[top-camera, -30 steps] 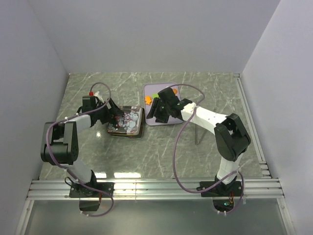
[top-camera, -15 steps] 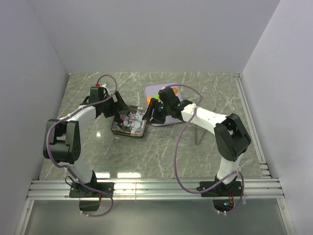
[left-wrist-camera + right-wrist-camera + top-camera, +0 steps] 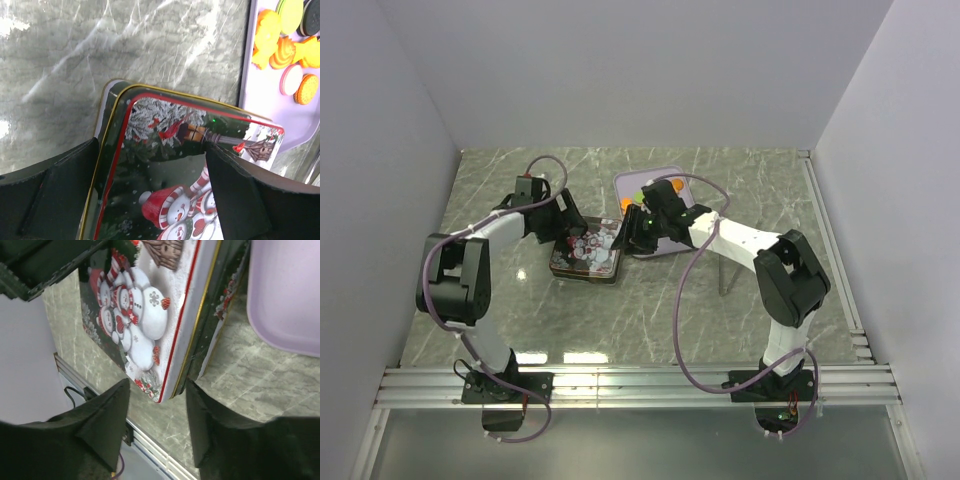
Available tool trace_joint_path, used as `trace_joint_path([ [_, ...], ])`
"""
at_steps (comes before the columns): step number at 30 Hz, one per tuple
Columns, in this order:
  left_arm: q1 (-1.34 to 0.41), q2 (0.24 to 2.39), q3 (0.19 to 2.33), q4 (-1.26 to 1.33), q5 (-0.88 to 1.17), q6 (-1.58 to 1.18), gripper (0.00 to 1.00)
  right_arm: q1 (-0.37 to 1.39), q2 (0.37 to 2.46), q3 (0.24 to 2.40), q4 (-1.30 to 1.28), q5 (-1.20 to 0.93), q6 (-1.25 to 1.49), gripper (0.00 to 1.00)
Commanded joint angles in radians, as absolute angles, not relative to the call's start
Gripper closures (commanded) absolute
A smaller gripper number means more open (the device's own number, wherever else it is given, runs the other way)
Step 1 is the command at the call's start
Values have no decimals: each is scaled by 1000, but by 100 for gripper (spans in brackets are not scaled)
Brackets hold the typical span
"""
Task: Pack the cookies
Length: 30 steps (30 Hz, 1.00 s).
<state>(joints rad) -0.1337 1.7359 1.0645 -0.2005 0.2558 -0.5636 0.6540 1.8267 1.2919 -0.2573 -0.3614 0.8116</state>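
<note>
The cookies (image 3: 286,44), orange, green, black and pink, lie on a lilac tray (image 3: 264,107), which the top view shows (image 3: 625,182) just right of a snowman-printed tin (image 3: 582,257). The tin's lid is on. My left gripper (image 3: 567,228) is at the tin's far left. It is open (image 3: 151,147), one finger outside the tin's edge (image 3: 170,165) and the other over the lid. My right gripper (image 3: 628,232) stands open at the tin's right side. Its fingers straddle the tin's corner (image 3: 145,315) in the right wrist view (image 3: 157,385).
The tray's rounded rim (image 3: 285,300) lies just beside the tin and the right gripper. Grey marble tabletop (image 3: 650,300) surrounds both. A metal rail (image 3: 640,385) runs along the near edge, and white walls close in the other sides.
My left gripper moved slightly, staying at the tin's far-left corner. The right gripper came off the tray toward the tin, its jaws narrowing slightly.
</note>
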Motion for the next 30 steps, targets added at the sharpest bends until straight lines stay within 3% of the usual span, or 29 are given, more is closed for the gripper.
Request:
trace_joint_path([
  [1,-143,1766,1097,-215,216,-566,6,650,1760,1287,-201,-396,776,47],
  [19,-204,1832,1232,-344,89,-607,5,649,1833,1347,-78,-498,810,55],
  [30,-218,1856,1287,-400,64,-603,5,635,1937,1348,175,-640,908,68],
])
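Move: The lidded tin's middle lies about 5 cm back and 4 cm right of the left gripper, some 3 cm below it; its far-left corner shows just beyond the open fingers. From the right gripper the tin's middle is roughly 8 cm left, level fore and aft, 6 cm lower. The purple tray stands some 9 cm ahead and 8 cm right of the right gripper, its orange cookie about 9 cm ahead and 1 cm right, both about 10 cm lower. Lift the right gripper about 4 cm off the tin's right-hand edge while swinging it some 4 cm left, in over the lid, tilting its left side up about 15 degrees and drawing the fingers to a narrower gap. Slide the left gripper slowly forward a couple of centimetres along the lid towards its far-left corner, fingers kept wide open. ##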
